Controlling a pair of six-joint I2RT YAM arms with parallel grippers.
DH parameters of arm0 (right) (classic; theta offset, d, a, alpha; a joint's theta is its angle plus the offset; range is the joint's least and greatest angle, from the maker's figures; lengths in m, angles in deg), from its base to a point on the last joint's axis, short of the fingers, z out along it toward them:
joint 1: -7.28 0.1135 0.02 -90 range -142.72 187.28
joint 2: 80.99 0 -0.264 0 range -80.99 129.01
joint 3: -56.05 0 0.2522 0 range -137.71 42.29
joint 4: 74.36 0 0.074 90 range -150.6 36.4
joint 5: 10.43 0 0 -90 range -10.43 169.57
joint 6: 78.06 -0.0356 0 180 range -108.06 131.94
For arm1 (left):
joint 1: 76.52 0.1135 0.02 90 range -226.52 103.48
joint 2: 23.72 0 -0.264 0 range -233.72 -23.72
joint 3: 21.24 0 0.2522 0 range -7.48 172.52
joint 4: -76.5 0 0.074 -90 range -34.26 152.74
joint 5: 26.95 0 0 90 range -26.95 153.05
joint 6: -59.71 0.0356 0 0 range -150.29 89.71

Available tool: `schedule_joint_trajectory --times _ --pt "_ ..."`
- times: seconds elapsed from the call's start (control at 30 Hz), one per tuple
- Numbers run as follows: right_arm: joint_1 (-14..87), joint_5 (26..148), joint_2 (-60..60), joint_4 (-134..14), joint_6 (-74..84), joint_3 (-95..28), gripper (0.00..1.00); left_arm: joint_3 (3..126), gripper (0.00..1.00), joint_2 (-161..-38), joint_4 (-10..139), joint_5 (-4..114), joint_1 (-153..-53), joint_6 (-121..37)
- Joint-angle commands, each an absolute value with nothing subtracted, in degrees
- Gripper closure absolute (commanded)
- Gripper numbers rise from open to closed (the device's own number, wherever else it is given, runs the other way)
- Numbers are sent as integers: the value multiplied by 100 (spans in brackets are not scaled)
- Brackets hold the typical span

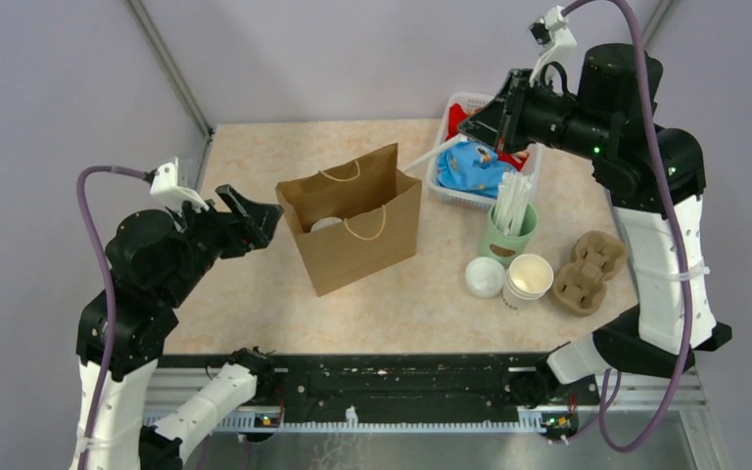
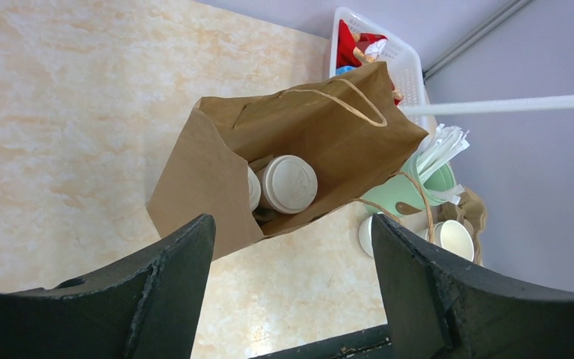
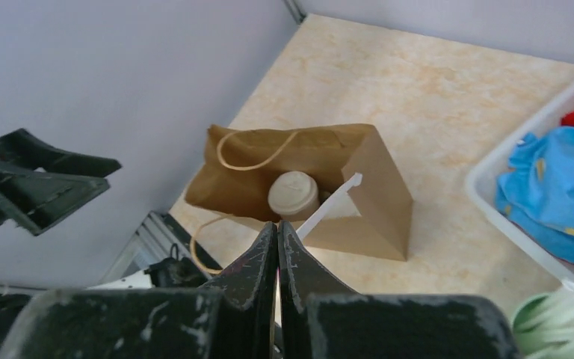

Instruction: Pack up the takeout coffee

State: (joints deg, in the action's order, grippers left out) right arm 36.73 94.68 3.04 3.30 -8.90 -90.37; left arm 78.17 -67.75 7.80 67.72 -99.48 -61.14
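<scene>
A brown paper bag (image 1: 352, 220) stands open mid-table. Inside it sits the takeout coffee (image 2: 289, 183), its white lid (image 3: 293, 194) facing up; a second white lid (image 2: 253, 188) shows partly beside it. My right gripper (image 1: 470, 132) hovers above the basket, shut (image 3: 278, 224) on a white wrapped straw (image 1: 426, 155). The straw (image 3: 329, 202) points toward the bag's right edge. My left gripper (image 1: 255, 217) hangs left of the bag (image 2: 291, 164), open (image 2: 291, 224) and holding nothing.
At the back right, a white basket (image 1: 457, 101) holds blue and red packets. In front of it stand a green cup of wrapped straws (image 1: 509, 230), a stack of white cups (image 1: 529, 279), a loose lid (image 1: 484, 277) and pulp cup carriers (image 1: 589, 272).
</scene>
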Motion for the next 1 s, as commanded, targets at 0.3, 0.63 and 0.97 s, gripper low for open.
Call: schedule_joint_trajectory --times 0.3,0.63,0.97 --pt "3840 10546 158 -919 -1403 -8948 100 7918 18 -6799 999 6839 -9946 -6158" --pt "4460 10354 508 -801 -1235 -9159 100 7879 18 -6810 1018 6841 -9946 -6197" --pt "4560 10540 571 -1132 -1380 -9159 100 7883 18 -6772 938 6880 -9946 -6259"
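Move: The right gripper already holds the wrapped straw. From it the paper bag is some 21 cm to the left and about 9 cm ahead, its middle roughly 41 cm below. The green straw holder lies around 16 cm to its right, 7 cm ahead and 47 cm down. The white basket is about 37 cm ahead, 14 cm right and 50 cm down. From the left gripper the paper bag is about 16 cm ahead, 14 cm right and 32 cm down. Carry the straw left towards the paper bag with the right gripper, about 7 cm in all and easing back nearly 3 cm. Lift some 5 cm first, then sink about 3 cm as the hand swings left, still well above the rim. Turn the wrist roughly 15 degrees counter-clockwise and keep the fingers shut on the straw. ##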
